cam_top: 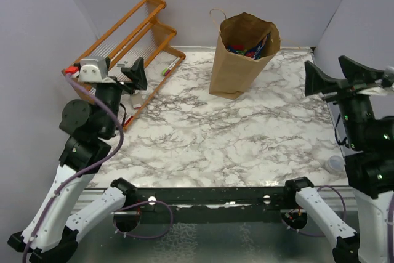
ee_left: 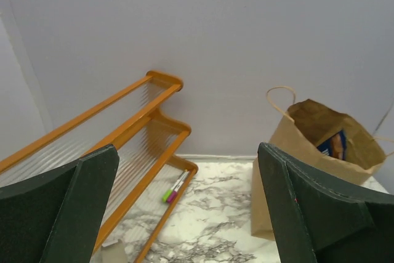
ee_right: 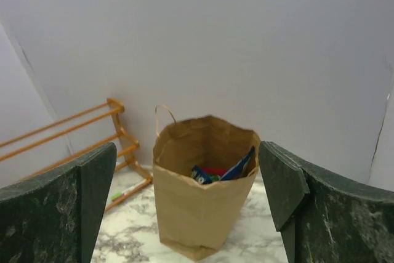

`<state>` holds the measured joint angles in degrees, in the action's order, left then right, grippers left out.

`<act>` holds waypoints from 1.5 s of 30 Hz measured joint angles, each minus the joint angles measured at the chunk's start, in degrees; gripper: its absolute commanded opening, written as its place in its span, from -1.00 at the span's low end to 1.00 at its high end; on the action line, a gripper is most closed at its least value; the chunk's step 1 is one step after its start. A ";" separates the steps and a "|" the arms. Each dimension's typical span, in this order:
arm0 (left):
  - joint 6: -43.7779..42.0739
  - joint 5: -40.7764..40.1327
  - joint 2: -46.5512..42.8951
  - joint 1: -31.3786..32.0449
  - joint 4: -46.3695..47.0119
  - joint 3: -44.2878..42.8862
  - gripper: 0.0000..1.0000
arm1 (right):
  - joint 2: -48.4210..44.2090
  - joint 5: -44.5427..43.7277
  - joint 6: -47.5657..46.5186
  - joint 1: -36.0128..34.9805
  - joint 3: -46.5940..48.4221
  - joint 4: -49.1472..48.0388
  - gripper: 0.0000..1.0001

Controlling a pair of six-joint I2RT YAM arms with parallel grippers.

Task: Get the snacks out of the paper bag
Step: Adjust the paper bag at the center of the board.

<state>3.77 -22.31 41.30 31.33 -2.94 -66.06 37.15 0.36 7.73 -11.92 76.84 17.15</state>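
The brown paper bag (cam_top: 237,69) stands upright and open at the back of the marble table (cam_top: 215,140), with one loop handle showing. Snacks (cam_top: 249,48) in dark blue, red and green lie inside it, seen over the rim in the right wrist view (ee_right: 221,173) and partly in the left wrist view (ee_left: 335,145). My left gripper (cam_top: 132,73) hovers open at the left, beside the rack and far from the bag (ee_left: 289,152). At the right edge my right gripper (cam_top: 337,77) is open and faces the bag (ee_right: 197,214) from a distance. Neither holds anything.
An orange wooden rack (cam_top: 132,35) leans at the back left, with green and pink markers (cam_top: 167,68) lying at its foot (ee_left: 172,188). A small clear round lid (cam_top: 335,163) sits on the table near its right edge. Pale walls close in the back and sides.
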 measured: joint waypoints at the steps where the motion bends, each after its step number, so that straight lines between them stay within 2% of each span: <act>1: 0.57 0.04 1.05 -0.90 -0.04 0.00 0.98 | 0.90 -0.26 0.24 0.02 -1.14 -0.79 0.99; 6: 3.13 1.57 7.26 -6.56 0.17 0.24 0.98 | 8.13 -2.45 2.38 0.17 -8.28 -4.28 0.99; 14: 6.27 8.79 15.65 -13.70 0.57 2.78 0.98 | 20.81 -5.22 6.40 0.98 -17.90 -6.86 0.99; 21: 7.23 14.62 17.75 -14.56 1.38 5.60 0.98 | 27.91 -7.43 11.43 1.55 -22.49 -7.89 0.99; 28: 7.63 18.82 17.75 -12.94 3.15 8.68 0.98 | 31.91 -7.65 16.98 2.73 -23.02 -9.05 0.99; 35: 8.52 22.12 17.75 -11.58 5.03 9.57 0.98 | 34.47 0.66 23.10 9.03 -22.99 -12.41 0.99; 45: 9.01 24.35 18.18 -9.97 6.56 9.73 0.98 | 41.51 19.58 33.31 22.21 -18.51 -18.49 0.99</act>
<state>12.78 2.04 59.48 21.37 3.62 -56.34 78.65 19.94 41.04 10.28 58.33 -1.34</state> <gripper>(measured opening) 0.992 0.994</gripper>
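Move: Far out near the back wall, the paper bag stands about 27 cm ahead of the right hand and 13 cm to its left, its middle some 35 cm lower. From the left hand the bag is roughly 22 cm ahead, 31 cm to the right and 32 cm below. The wooden rack lies about 18 cm ahead of the left hand and 8 cm to its left; the pens are some 25 cm ahead and 3 cm to its right. Swooping down about 30 cm and forward some 23 cm, the open right hand comes in beside the paper bag's right side; its fingers tip down about 45 degrees, then it rolls left side up as it edges right. The left hand dips 15 cm while reaching forward 10 cm, then swings rightwards towards the bag, tipping down and turning clockwise, fingers wide open, neither touching. ##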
